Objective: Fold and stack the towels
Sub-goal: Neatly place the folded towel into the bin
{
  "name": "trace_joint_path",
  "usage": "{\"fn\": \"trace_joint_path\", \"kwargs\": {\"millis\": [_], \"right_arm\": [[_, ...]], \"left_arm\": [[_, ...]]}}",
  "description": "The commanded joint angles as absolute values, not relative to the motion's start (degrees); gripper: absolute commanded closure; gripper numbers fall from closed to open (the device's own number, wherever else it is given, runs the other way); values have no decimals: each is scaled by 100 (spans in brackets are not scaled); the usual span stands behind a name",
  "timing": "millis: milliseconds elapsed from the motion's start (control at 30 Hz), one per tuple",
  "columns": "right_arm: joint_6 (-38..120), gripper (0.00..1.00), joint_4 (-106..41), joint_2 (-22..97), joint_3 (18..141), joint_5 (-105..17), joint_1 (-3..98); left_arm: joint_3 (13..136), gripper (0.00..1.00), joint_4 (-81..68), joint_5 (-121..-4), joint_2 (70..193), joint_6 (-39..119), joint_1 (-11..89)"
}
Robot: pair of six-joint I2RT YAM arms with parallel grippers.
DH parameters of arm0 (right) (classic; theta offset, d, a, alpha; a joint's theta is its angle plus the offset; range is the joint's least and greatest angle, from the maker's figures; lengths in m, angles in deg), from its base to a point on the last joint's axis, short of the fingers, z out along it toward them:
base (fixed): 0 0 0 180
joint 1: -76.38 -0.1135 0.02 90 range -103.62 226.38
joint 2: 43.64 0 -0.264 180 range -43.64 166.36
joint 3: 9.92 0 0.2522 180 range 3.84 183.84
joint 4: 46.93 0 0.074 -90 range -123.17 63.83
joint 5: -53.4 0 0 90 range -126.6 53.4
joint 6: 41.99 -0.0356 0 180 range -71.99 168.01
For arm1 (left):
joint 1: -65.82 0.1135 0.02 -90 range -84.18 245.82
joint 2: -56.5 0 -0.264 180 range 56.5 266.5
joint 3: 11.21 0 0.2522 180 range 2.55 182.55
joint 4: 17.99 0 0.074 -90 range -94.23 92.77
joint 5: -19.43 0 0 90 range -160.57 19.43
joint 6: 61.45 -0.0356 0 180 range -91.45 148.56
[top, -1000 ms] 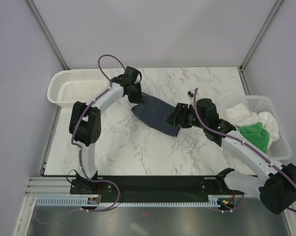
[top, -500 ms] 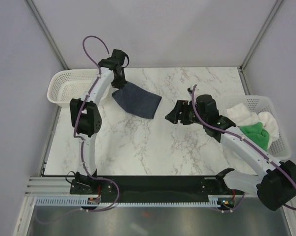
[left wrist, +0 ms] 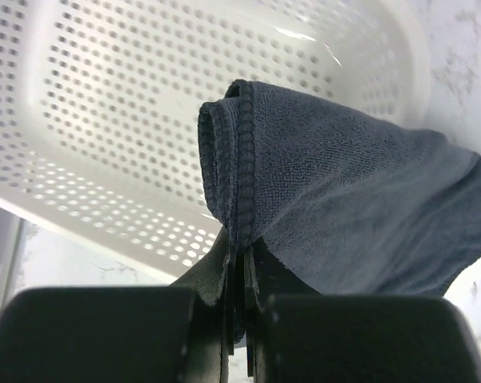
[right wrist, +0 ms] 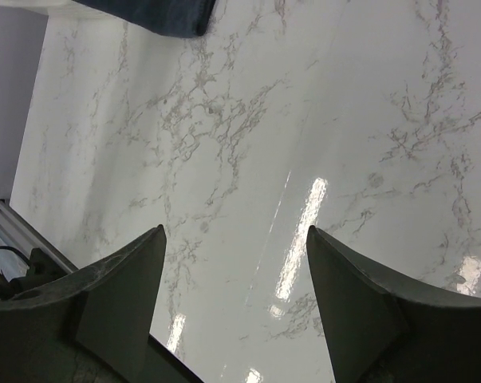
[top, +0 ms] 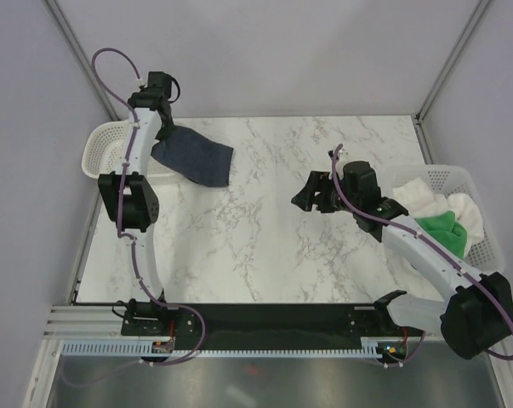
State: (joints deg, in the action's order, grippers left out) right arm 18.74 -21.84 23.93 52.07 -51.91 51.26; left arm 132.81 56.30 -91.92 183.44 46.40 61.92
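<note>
A folded navy towel (top: 196,157) hangs in the air from my left gripper (top: 161,127), which is shut on its folded edge at the right rim of the left basket (top: 103,149). In the left wrist view the navy towel (left wrist: 344,199) rises from between the closed jaws above the basket's mesh floor (left wrist: 104,120). My right gripper (top: 305,197) hovers open over bare marble near the middle of the table, nothing between its fingers (right wrist: 120,295). A white towel (top: 422,197) and a green towel (top: 441,229) lie crumpled in the right basket (top: 486,255).
White mesh baskets stand at the table's left rear and right edge. Grey walls close in the marble table (top: 265,246) on three sides. The navy towel's lower corner (right wrist: 156,16) shows at the top of the right wrist view.
My left arm has swung left and back, carrying the navy towel from the table's middle to the left basket's rim. The right gripper has stayed open and barely moved.
</note>
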Motion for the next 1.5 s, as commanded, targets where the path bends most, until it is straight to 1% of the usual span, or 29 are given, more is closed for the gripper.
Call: {"fn": "trace_joint_path", "kwargs": {"millis": [0,133,367,567,967,1033,1067,1100,1133,1200,1367,1467], "right_arm": [[2015,20,-2464,2456,5130,-5207,5221],[2042,20,-2543,2501,5104,-5339,5300],[2077,20,-2596,2483,5060,-5418,5406],[2112,20,-2596,2518,5033,-5444,5406],[2130,20,-2614,2632,5025,-5479,5406],[2130,20,-2614,2650,5025,-5497,5406],[2138,20,-2631,2659,5025,-5497,5406],[2147,21,-2631,2676,5033,-5497,5406],[2147,20,-2623,2685,5033,-5471,5406],[2147,21,-2614,2720,5033,-5444,5406],[2060,21,-2588,2712,5112,-5339,5423],[1963,20,-2500,2694,5358,-5129,5423]], "left_arm": [[13684,98,5342,-9667,18411,4157,6485],[13729,98,5167,-9940,18614,3832,6845],[13729,98,4553,-9834,19053,3393,7355],[13921,98,4446,-10028,19335,3497,7671],[13913,98,3911,-10222,19563,3023,7813],[13913,91,3814,-10169,19677,2961,7813],[13913,82,3778,-10169,19739,2944,7813],[13913,64,3752,-10160,19800,2874,7804],[13905,55,3760,-10177,19888,2864,7804],[13861,42,3752,-10291,19897,2864,7777],[13861,30,3752,-10441,19434,3075,7690],[13817,24,3752,-10117,19055,3356,7428]]}}
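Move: The left hand holds the folded towel by its left edge above the left-hand bin, whose middle lies about 11 cm to the hand's left, 2 cm back and 12 cm below. The rest of the towel trails over the bin's right rim, its middle some 12 cm right, 3 cm back and 8 cm lower; that rim is about 9 cm right, 2 cm back and 5 cm below. From the right hand, the bin's middle is roughly 66 cm left, 20 cm ahead and 12 cm down. Still pinching the towel's edge, the left hand sweeps about 19 cm to its left across the bin towards its left end, rising a touch before dipping in and easing forward a little, its left side rolling up some 15 degrees with a slight counter-clockwise turn. Once the sideways travel has nearly stopped it opens its fingers wide and lets go of the edge, sinking a little further as they open to end some 7 cm lower than it began, while the empty, open right hand only sinks slightly. ##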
